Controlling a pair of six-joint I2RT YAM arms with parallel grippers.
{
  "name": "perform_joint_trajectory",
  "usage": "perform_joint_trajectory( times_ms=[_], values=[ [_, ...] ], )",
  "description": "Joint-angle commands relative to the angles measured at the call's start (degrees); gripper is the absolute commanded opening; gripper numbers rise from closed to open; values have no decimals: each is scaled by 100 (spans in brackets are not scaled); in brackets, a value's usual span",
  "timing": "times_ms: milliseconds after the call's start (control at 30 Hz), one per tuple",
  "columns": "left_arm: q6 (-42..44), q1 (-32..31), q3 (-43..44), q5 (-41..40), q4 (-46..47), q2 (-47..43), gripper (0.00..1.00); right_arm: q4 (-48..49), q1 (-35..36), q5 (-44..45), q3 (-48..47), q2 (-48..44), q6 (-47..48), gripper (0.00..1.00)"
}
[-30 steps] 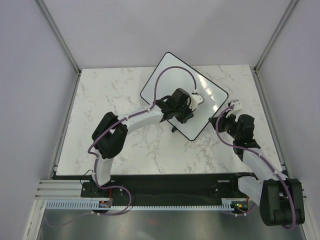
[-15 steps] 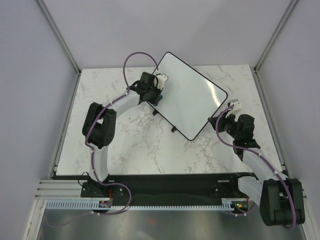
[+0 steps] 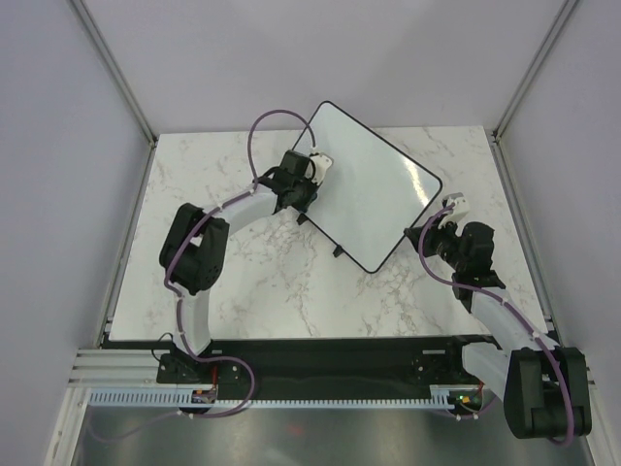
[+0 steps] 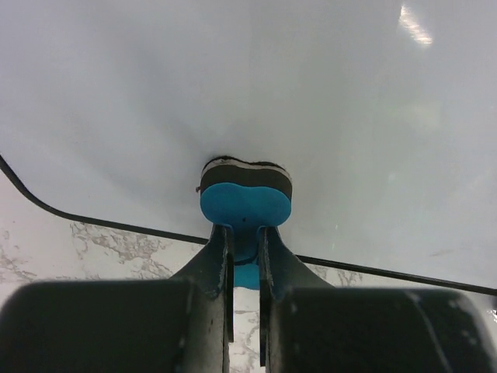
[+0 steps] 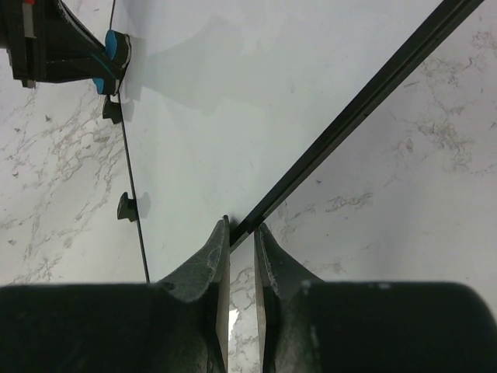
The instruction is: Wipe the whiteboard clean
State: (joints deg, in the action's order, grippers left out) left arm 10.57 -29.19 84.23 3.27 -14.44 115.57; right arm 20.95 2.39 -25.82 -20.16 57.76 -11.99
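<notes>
The whiteboard (image 3: 374, 180) lies slanted on the marble table, white with a thin black frame, and I see no marks on it. My left gripper (image 3: 310, 183) is over its left edge, shut on a blue bone-shaped eraser (image 4: 246, 203). The eraser's dark felt side presses against the whiteboard (image 4: 311, 93) just inside the frame. My right gripper (image 5: 241, 227) is shut on the black-framed edge of the whiteboard (image 5: 233, 101) near its right corner, which places the right gripper (image 3: 427, 223) beside the board in the top view.
The marble table (image 3: 223, 194) is bordered by grey walls with metal rails at left and right. Small black feet (image 5: 126, 207) stick out from the board's near edge. The left arm's purple cable (image 3: 267, 121) loops above the board's left side.
The left gripper with the eraser swept from the board's middle right across to its left edge, then shifted slightly. The right gripper and the board have stayed put.
</notes>
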Motion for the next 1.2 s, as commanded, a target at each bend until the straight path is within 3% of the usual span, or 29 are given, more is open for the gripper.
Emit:
perform_joint_trajectory(
  times_ms=[0,200,267,500,600,733,1167],
  values=[
    [-64,-910,-310,455,11,-113,2,252,51,-221,-102,25,206,0],
    [-64,-2036,-372,455,11,-158,2,243,59,-204,-84,-27,206,0],
    [-490,-2248,-311,830,-32,-131,2,243,68,-213,-84,-28,197,0],
    [-749,-2872,-231,1096,-138,71,2,269,77,-204,-58,-54,188,0],
    [-872,-2926,-196,1378,-191,290,2,278,86,-204,-49,-63,179,0],
    [-785,-2864,-275,1089,-200,239,2,252,86,-186,-23,-133,188,0],
    [-784,-2706,-916,1088,-200,-1685,2,208,95,-169,-23,-230,214,0]
  ],
)
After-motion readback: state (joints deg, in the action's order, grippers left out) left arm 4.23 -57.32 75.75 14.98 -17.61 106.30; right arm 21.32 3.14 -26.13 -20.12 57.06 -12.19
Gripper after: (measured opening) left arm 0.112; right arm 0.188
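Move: The left hand, holding the eraser on the whiteboard near its left end, has the board's near corner about 21 cm back, 18 cm to its right and 6 cm below. The nearer black clip on the board's lower edge is some 5 cm back, level sideways, and the second clip roughly 16 cm back and 9 cm to the right, both about 5 cm lower. From the right hand, the near corner is some 10 cm back, 9 cm to the left and 8 cm lower. Keeping its grip on the blue eraser, the left hand sweeps back and to the right along the board's lower, clip-side edge towards the near corner, fast at first and then easing off, about 28 cm in all, while the wrist turns some 30 degrees clockwise. It dips a few centimetres and tips the fingers more steeply down as it nears the corner, then rises about 5 cm at the end to bring the eraser up off the board, while the right fingers stay almost still, keeping hold of the board's right-hand edge. ##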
